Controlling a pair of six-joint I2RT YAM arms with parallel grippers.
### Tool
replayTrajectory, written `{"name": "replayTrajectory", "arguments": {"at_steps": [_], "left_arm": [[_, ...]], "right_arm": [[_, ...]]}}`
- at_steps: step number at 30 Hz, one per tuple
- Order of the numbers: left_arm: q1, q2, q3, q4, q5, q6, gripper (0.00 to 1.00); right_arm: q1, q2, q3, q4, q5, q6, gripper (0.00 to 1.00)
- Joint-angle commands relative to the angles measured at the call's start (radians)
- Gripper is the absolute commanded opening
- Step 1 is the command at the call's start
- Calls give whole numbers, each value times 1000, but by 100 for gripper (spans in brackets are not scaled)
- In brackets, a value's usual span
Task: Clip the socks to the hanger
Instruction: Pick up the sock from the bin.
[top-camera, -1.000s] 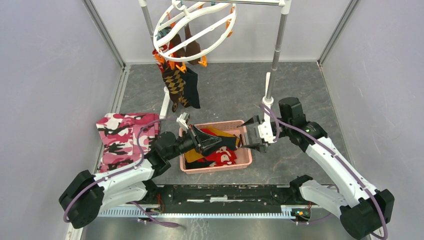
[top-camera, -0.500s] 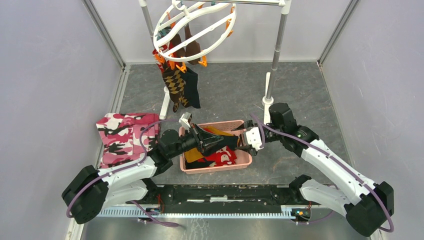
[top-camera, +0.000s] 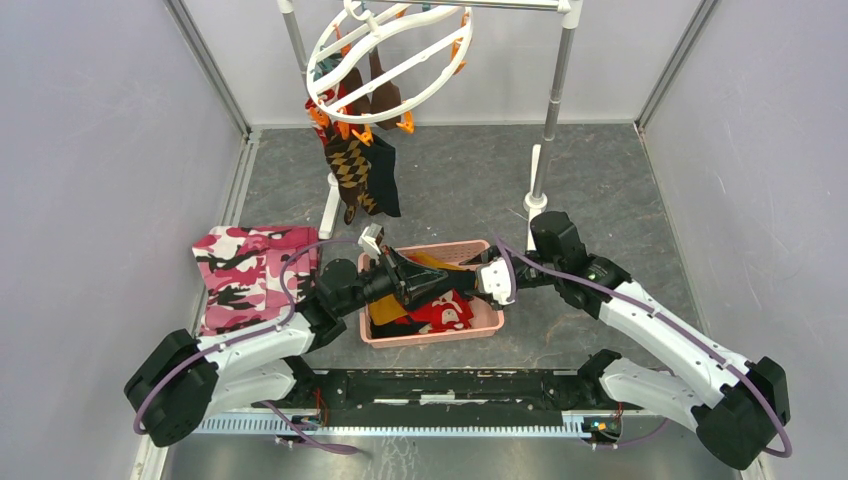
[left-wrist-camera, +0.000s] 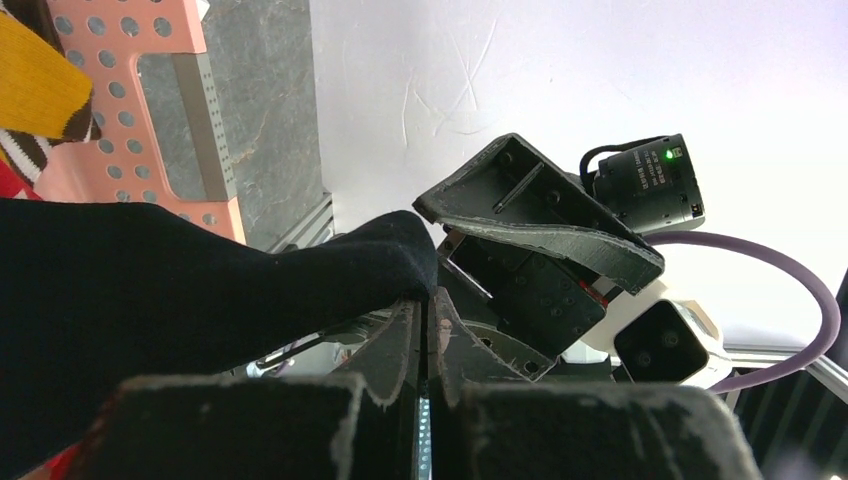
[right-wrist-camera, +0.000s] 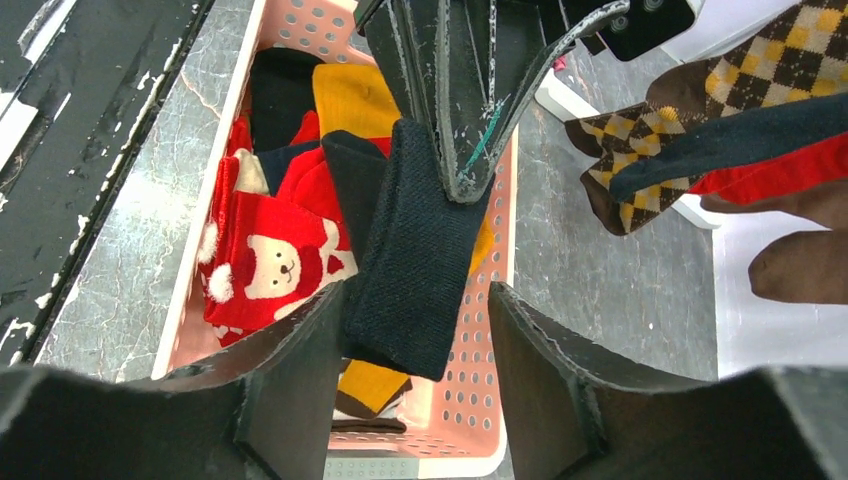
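My left gripper (top-camera: 443, 283) is shut on a black sock (top-camera: 456, 287), held over the pink basket (top-camera: 430, 338). In the left wrist view the fingertips (left-wrist-camera: 430, 300) pinch the black sock's (left-wrist-camera: 180, 290) edge. My right gripper (right-wrist-camera: 415, 300) is open. Its two fingers stand on either side of the black sock's (right-wrist-camera: 420, 250) hanging end, the left finger close against it and the right one apart. More socks lie in the basket, red ones (right-wrist-camera: 270, 270) and a mustard one (right-wrist-camera: 355, 100). The white round hanger (top-camera: 390, 55) hangs at the back with an argyle sock (top-camera: 350, 170) and a navy sock (top-camera: 385, 180) clipped on.
A pink camouflage cloth (top-camera: 245, 275) lies left of the basket. The metal rack's right pole (top-camera: 555, 90) stands just behind my right arm, and its left pole's foot (top-camera: 330, 205) is behind the basket. Walls close in the left and right sides.
My right gripper has moved slightly left and down beside the left gripper, and its jaws have narrowed around the black sock's hanging end. The left gripper has stayed shut on the sock and shifted slightly.
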Motion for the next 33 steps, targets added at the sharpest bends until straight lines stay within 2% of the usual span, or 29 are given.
{"name": "replayTrajectory", "arguments": {"at_steps": [1, 5, 8, 11, 13, 17, 23, 27, 33], "left_arm": [[2, 8, 28, 64, 3, -39, 2], [2, 8, 22, 72, 0, -43, 2], [2, 6, 13, 80, -12, -45, 4], [2, 2, -3, 98, -23, -37, 16], [4, -5, -12, 105, -24, -15, 25], [22, -51, -33, 103, -23, 136, 45], [51, -215, -71, 30, 74, 719, 86], [50, -325, -104, -8, 97, 978, 96], [47, -370, -217, 213, 167, 1241, 100]], "right_arm": [[8, -4, -4, 56, 41, 34, 57], [8, -6, 3, 60, 46, 53, 42], [8, 0, 11, 51, 36, 57, 24], [8, 13, 30, 25, 8, 57, 7], [7, 26, 42, 5, -11, 58, 0], [4, 77, 89, -74, -53, 57, 0], [-60, 150, 150, -175, -140, 31, 0], [-96, 148, 146, -176, -211, 37, 0], [-110, 149, 148, -217, -282, -8, 0]]}}
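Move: The black sock, already pinched in the left gripper's fingertips, hangs just to their right, its middle about 3 cm below, 2 cm right and 1 cm back of them. From the right hand its middle lies some 2 cm left and 3 cm below, level fore and aft, its near end between the open fingers. The red bear sock lies about 5 cm back, 3 cm left and 12 cm below; the mustard sock about 4 cm ahead, 4 cm left and equally low. The black sock's near end is pinched by the right gripper, which closes fully around it while staying nearly in place, sinking about 1 cm and rolling some 15 degrees with its forward side dipping. The left fingers then open wide, let go, and that hand draws about 5 cm left and somewhat back, first rising, while rolling roughly 60 degrees with its forward side coming up. ##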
